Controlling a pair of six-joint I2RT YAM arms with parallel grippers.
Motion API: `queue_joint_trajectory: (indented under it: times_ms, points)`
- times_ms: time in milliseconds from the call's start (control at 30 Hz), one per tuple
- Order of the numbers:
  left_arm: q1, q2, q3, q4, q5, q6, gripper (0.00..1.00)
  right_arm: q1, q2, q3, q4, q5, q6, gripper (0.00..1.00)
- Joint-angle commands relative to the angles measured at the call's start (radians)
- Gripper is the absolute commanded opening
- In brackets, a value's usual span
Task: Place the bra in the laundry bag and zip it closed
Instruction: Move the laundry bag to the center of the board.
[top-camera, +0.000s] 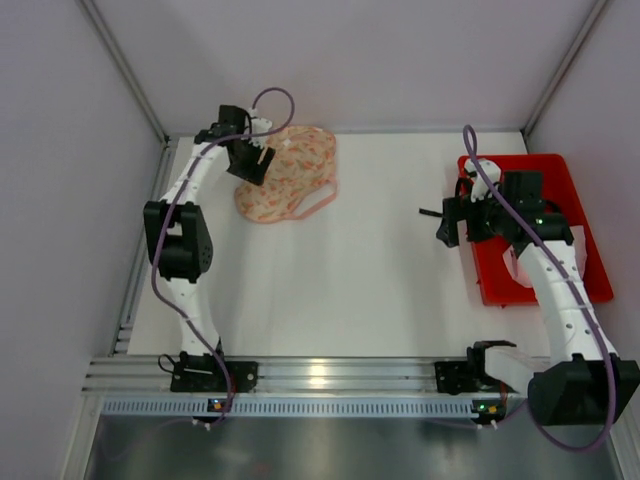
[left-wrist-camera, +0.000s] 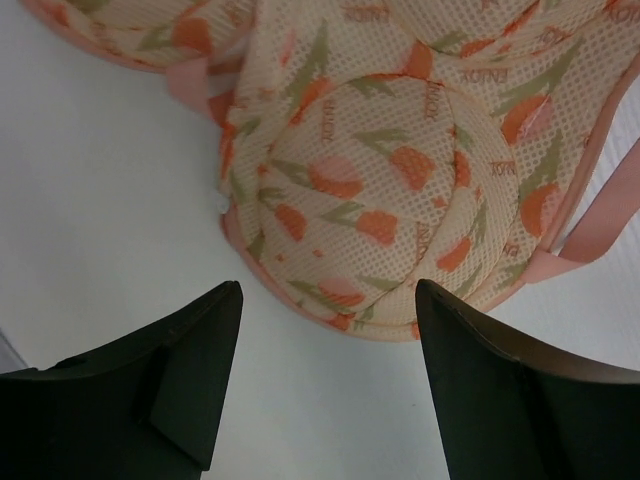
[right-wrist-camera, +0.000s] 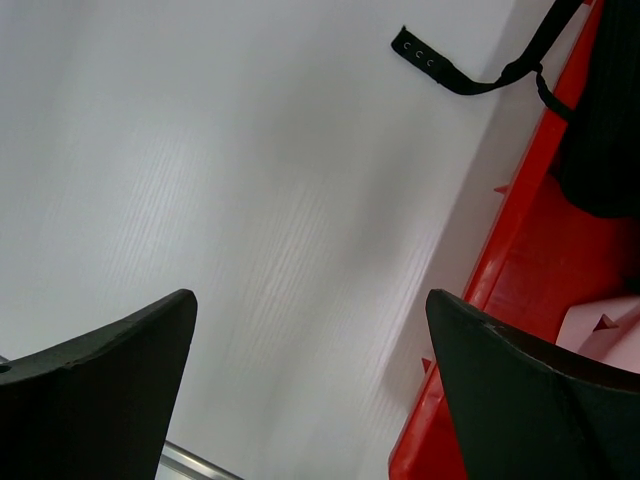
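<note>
The laundry bag (top-camera: 290, 180) is a cream mesh pouch with orange tulip print and pink trim, lying at the table's back left. My left gripper (top-camera: 255, 160) hovers at its left edge. In the left wrist view the bag (left-wrist-camera: 400, 170) lies just beyond my open left gripper (left-wrist-camera: 328, 290), not touched. The black bra (top-camera: 470, 192) lies in the red tray (top-camera: 590, 270), with one strap (right-wrist-camera: 450, 75) trailing onto the table. My right gripper (top-camera: 452, 222) stands open over the tray's left rim (right-wrist-camera: 520, 260), holding nothing (right-wrist-camera: 310, 295).
A pale pink item (right-wrist-camera: 600, 325) also lies in the red tray. The bag's pink handle loop (top-camera: 315, 205) sticks out toward the table's middle. Grey walls close in the table on the left, back and right. An aluminium rail (top-camera: 330, 375) runs along the near edge.
</note>
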Motion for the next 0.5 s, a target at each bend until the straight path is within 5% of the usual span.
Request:
queue_joint_trajectory:
  times_ms: [0,200,467]
  points:
    - [-0.06,0.08,0.038,0.006,-0.053,0.032,0.75,0.001,0.008,0.055,-0.008,-0.017,0.01,0.99]
    - [-0.112,0.16,-0.049,0.003,-0.115,0.032,0.64,0.0,0.008,0.052,-0.01,-0.015,0.007,0.99]
    - [-0.188,-0.03,-0.368,-0.002,0.042,-0.105,0.54,0.0,-0.009,0.037,-0.004,-0.017,0.005,0.99]
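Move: The laundry bag lies spread out just under the left hand, its middle some 12 cm below, about 7 cm to the right and 3 cm farther out. Its pink strap loops out on the near right side, roughly 15 cm right of this hand and 4 cm back. From the idle right hand the bag's middle is about 43 cm left and 25 cm ahead, some 17 cm lower. Onto the laundry bag's near part the left hand comes down about 11 cm, slanting right and tipping some 15 degrees further down as the fingers partly close. With the tips on the mesh it turns back towards the base, drawing the fabric along, to end about 7 cm back and 5 cm right of where it began. ##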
